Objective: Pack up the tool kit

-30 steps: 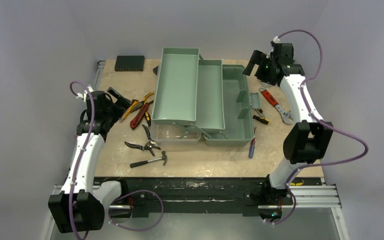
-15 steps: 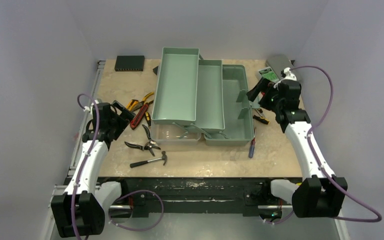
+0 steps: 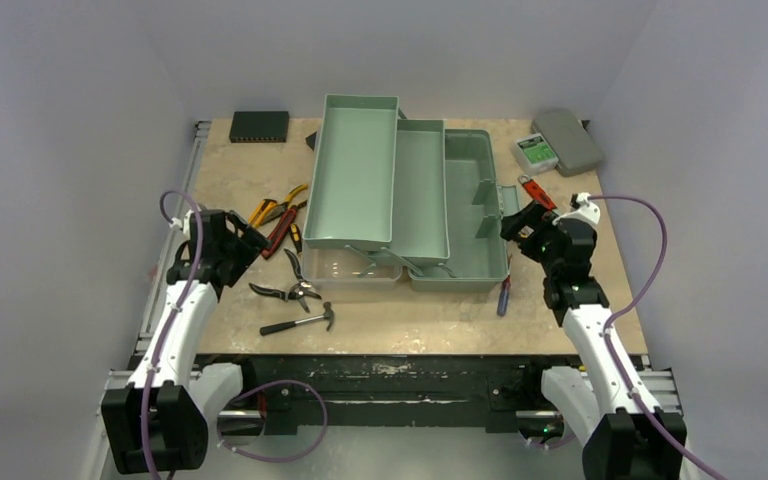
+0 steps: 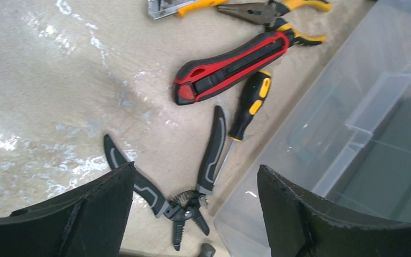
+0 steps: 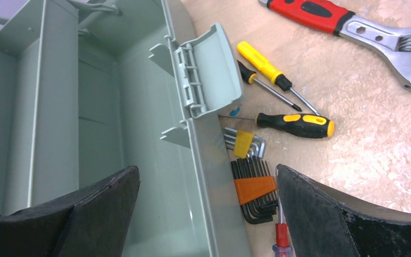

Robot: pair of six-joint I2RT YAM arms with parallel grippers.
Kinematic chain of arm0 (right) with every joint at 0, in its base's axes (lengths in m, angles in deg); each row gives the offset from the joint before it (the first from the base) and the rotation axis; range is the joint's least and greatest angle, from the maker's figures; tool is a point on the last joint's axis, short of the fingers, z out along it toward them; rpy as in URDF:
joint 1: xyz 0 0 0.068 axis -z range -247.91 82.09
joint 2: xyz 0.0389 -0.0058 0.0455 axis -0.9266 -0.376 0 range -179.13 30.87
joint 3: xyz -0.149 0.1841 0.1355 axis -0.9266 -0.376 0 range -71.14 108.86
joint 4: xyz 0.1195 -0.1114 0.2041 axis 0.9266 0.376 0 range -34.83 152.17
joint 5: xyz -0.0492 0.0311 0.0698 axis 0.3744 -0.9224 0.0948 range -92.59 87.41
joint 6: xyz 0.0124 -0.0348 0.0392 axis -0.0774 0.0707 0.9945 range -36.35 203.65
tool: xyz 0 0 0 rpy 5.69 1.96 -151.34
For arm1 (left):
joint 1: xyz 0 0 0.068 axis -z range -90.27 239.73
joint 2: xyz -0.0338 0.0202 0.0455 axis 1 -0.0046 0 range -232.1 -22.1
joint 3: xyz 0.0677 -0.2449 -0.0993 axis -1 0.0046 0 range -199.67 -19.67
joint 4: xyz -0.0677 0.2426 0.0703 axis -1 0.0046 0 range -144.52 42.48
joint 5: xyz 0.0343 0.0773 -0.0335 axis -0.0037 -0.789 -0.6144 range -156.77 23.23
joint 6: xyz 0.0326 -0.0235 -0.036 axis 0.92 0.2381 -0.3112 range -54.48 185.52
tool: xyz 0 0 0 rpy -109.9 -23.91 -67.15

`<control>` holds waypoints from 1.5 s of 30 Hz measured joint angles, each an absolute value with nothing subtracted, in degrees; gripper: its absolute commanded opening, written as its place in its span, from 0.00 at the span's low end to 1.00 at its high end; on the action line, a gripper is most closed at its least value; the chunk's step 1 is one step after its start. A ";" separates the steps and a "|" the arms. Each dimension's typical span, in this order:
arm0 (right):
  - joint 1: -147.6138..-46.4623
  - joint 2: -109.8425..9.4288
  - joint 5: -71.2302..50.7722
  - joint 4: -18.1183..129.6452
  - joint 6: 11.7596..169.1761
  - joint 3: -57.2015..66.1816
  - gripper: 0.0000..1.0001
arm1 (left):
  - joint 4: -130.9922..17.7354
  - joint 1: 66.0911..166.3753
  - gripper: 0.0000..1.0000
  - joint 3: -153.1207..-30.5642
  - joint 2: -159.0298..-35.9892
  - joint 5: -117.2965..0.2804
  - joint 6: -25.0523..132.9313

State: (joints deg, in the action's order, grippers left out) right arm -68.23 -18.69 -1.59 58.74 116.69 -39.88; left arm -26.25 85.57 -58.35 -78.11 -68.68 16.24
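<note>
The sage-green toolbox [image 3: 465, 200] stands open mid-table, its trays [image 3: 355, 170] fanned to the left. My left gripper [image 3: 243, 243] [image 4: 193, 176] hovers open over black-grey pliers [image 4: 214, 144], with a red knife [image 4: 233, 67], a black-yellow screwdriver [image 4: 249, 107] and the translucent lid [image 4: 353, 134] close by. Nothing is between its fingers. My right gripper [image 3: 518, 222] [image 5: 207, 176] hangs open over the toolbox's right wall [image 5: 203, 155]. Beside that wall lie hex keys [image 5: 254, 188], three screwdrivers [image 5: 297, 125] and a red wrench [image 5: 353, 24].
A hammer [image 3: 300, 320] lies front left, yellow-handled pliers [image 3: 280, 205] further back. A red-handled screwdriver [image 3: 503, 295] lies by the toolbox's front right corner. A grey case [image 3: 572, 140] and a green-labelled box [image 3: 537, 150] sit back right, a black box [image 3: 259, 125] back left.
My right arm has swung from the far right corner down to the toolbox's right wall. My left gripper has come nearer, over the pliers, its jaws slightly narrower.
</note>
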 measured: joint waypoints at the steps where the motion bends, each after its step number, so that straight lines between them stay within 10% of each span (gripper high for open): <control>1: -68.23 -17.88 -1.00 57.41 117.08 -41.25 0.99 | -25.75 85.94 0.80 -58.37 -78.46 -69.40 16.66; 28: -68.23 -17.59 -1.64 41.85 121.83 -52.21 0.98 | -24.55 87.52 0.72 -84.14 -119.66 -60.18 51.61; 40: -68.23 -17.31 -1.94 41.78 121.80 -52.21 0.99 | -12.20 92.52 0.03 -97.25 -132.05 -67.09 54.67; 45: -68.23 -17.42 -1.48 41.89 121.67 -52.18 0.99 | -11.59 94.14 0.00 -99.66 -133.02 -71.41 54.12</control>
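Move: From the left hand, the middle of the red knife lies about 10 cm ahead, 3 cm right and 10 cm below. At table height too, the black-yellow screwdriver's handle is some 8 cm ahead and 7 right of that hand, the pliers 18 ahead and 5 right, the orange cutter 15 ahead and 3 left. From the right hand, the knife lies roughly 63 cm left, 6 ahead and 14 below. Left hand reaches 10 cm forward and 8 down, turning clockwise, closing on the red knife; right sinks 3. ##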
